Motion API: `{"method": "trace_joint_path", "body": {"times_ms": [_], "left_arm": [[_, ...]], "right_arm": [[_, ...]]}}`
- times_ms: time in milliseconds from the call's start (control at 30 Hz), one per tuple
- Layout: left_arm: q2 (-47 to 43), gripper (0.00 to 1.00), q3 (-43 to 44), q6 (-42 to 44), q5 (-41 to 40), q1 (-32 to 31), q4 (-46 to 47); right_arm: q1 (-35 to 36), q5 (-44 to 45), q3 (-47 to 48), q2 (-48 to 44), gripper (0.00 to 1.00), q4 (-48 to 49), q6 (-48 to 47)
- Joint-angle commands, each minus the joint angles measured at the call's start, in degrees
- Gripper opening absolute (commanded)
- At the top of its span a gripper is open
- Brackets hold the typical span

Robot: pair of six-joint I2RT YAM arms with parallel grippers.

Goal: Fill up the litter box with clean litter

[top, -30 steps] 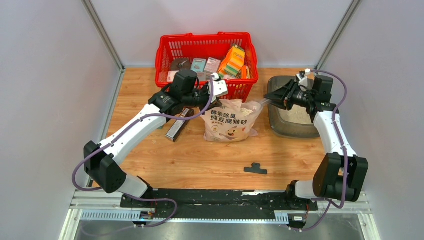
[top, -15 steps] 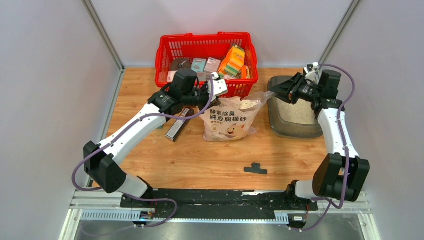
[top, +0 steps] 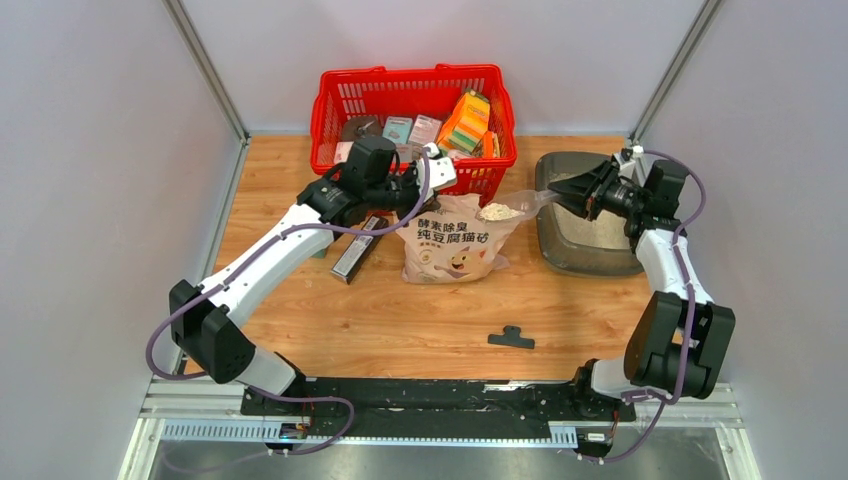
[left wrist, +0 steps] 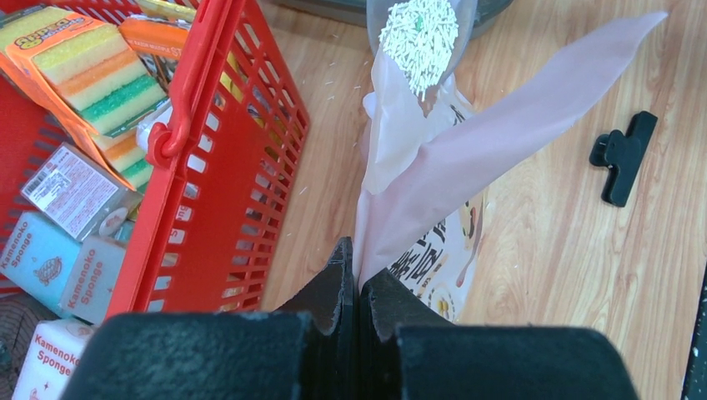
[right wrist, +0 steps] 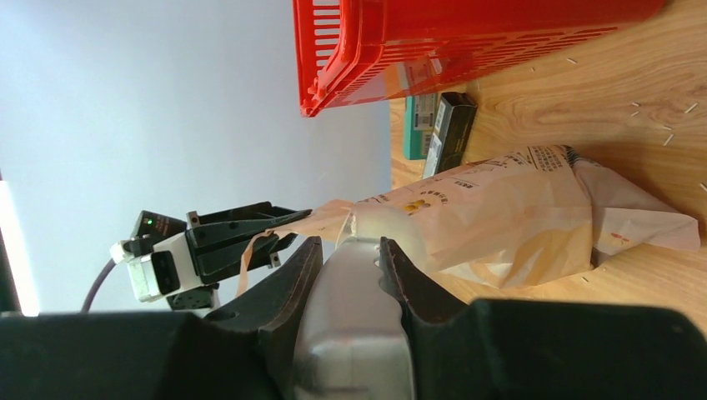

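Observation:
The grey litter box [top: 590, 255] lies at the right of the table, with pale granules inside it. A pinkish bag [top: 455, 245] printed with a cat stands left of it. My left gripper [top: 420, 195] [left wrist: 358, 267] is shut on the bag's top edge and holds its mouth up. A clear scoop [top: 530, 200] [right wrist: 354, 275] has its handle between the shut fingers of my right gripper [top: 562, 190] [right wrist: 352, 246]. Its bowl hangs over the bag's mouth, heaped with clean litter [top: 500, 211] [left wrist: 419, 37].
A red basket [top: 330, 130] [left wrist: 225, 150] of sponges and boxes stands behind the bag. A dark flat box [top: 355, 250] lies to the bag's left. A black clip [top: 511, 338] [left wrist: 621, 158] rests in front of the bag. Stray granules dot the wood [right wrist: 659, 125].
My right gripper has drawn back to the right, toward the litter box, lifting the scoop out of the bag with a load of litter. The left gripper has kept its hold.

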Motion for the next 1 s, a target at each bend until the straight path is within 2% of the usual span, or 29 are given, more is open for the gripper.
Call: {"method": "trace_joint_path", "body": {"times_ms": [0,467,833,967], "left_arm": [[-1.34,0.0,5.08,1.25,-0.27,0.54,4.21],[0.85,0.0,7.63,2.48,-0.27,0.54,2.63],[1.29,0.0,7.9,2.39,-0.27,0.54,2.28],[1.29,0.0,8.16,2.65,-0.53,0.54,1.58]], "right_arm": [[-2.11,-4.85,-1.65,1.83,0.0,13.28,7.15],[-7.03,-8.02,-3.58,1.84,0.0,20.24,12.87],[-20.91,-9.17,-2.35,6.58,0.0,24.8,15.25],[-28.02,-4.79,-2.79,9.57,0.0,25.34,12.88]]}}
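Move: The right hand already holds the scoop, heaped with litter, its bowl still at the bag's mouth; the litter box it is bound for has its middle about 13 cm to this hand's right, 9 cm ahead and 18 cm below. The litter bag stands roughly 17 cm to the hand's left, about level with it and 13 cm lower; the red basket's middle is some 27 cm left and 22 cm ahead. From the left hand the litter box lies about 36 cm right and 13 cm ahead, 19 cm below. The right hand keeps its grip on the scoop handle and first eases right a couple of centimetres while tipping the bowl slightly up, drawing the loaded scoop clear of the bag's mouth, then sweeps on faster to the right, about 14 cm in all and nearly level, swinging some 15 degrees clockwise as the bowl comes over the litter box. The left hand stays all but still, its shut fingers still pinching the bag's top edge to hold the bag up. ##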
